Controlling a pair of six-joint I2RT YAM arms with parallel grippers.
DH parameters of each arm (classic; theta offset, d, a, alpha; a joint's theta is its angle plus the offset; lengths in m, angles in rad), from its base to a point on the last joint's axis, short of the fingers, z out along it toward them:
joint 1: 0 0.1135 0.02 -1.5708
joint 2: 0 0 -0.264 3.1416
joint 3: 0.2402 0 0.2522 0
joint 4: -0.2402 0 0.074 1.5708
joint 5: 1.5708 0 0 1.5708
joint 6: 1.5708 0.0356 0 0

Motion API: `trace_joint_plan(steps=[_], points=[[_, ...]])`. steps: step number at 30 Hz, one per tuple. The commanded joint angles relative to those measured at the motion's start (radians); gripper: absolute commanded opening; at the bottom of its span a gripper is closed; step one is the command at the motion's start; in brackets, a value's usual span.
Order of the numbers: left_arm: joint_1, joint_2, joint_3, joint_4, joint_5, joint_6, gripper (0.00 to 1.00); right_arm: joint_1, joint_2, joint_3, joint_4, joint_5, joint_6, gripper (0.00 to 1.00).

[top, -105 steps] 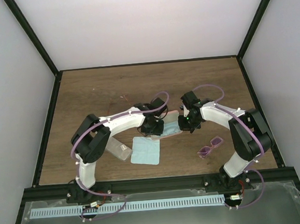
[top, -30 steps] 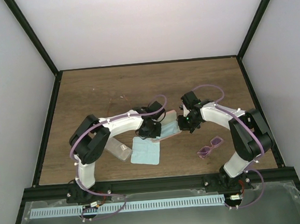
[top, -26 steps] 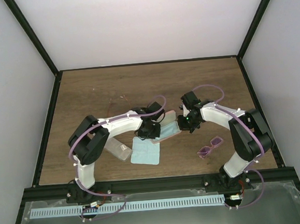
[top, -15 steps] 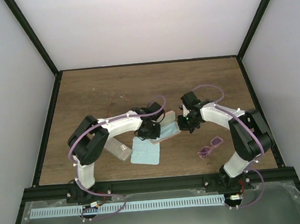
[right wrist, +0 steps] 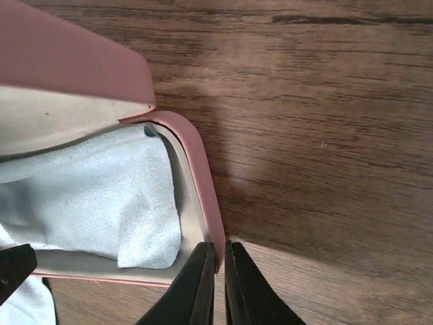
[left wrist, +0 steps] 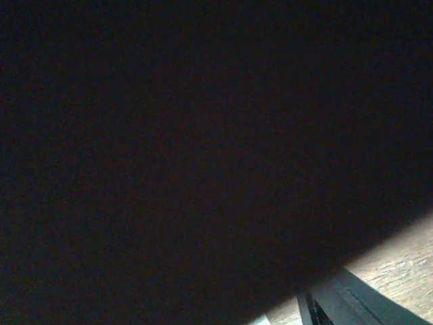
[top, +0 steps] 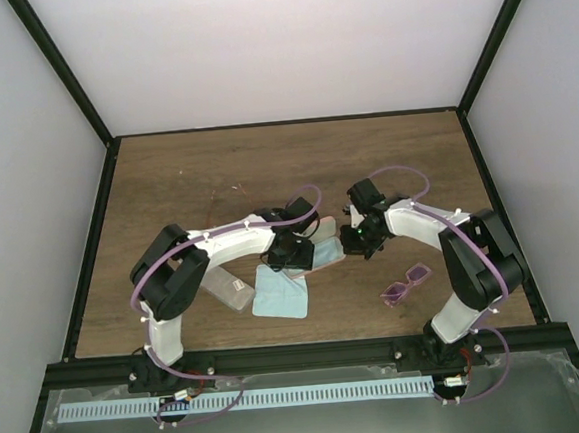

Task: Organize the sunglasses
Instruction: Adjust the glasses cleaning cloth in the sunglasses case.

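The purple-pink sunglasses lie on the table, right of centre and apart from both arms. A thin orange-lensed pair lies further back on the left. Between the arms sits the open pink case with a light blue cloth inside. My right gripper is shut on the pink case's rim at its right end. My left gripper hovers over the case's left end. The left wrist view is almost black, showing only one dark finger and a strip of wood.
A grey case lies near the left arm's elbow. A second light blue cloth is spread flat in front of the pink case. Black frame rails edge the wooden table.
My left wrist has shifted slightly toward the near left, and the pink case has shifted with it. My right gripper has kept its hold on the case rim.
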Motion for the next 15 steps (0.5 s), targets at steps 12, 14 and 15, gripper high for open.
trace_joint_plan(steps=[12,14,15], points=[[0.003,-0.042,0.05,-0.155,-0.08,0.004,0.96,0.004,0.026,0.004,-0.011,0.028,-0.009,0.06],[0.003,-0.044,0.053,-0.158,-0.08,0.004,0.99,0.004,0.022,0.008,-0.011,0.024,-0.009,0.06],[0.002,-0.046,0.053,-0.158,-0.08,0.004,1.0,0.004,0.021,0.011,-0.013,0.022,-0.01,0.06]])
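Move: The cleaning cloth lies in the open pink case, its middle about 6 cm right of the left hand, 3 cm ahead and slightly below. The raised lid stands some 4 cm beyond the cloth; the spare cloth lies about 4 cm left of the left hand and 5 cm back. From the shut right hand at the case's right end, the cloth is some 6 cm left and 1 cm ahead. Left fingers open fully as that hand rises about 2 cm; right, still shut on the case's right wall, nudges left. ##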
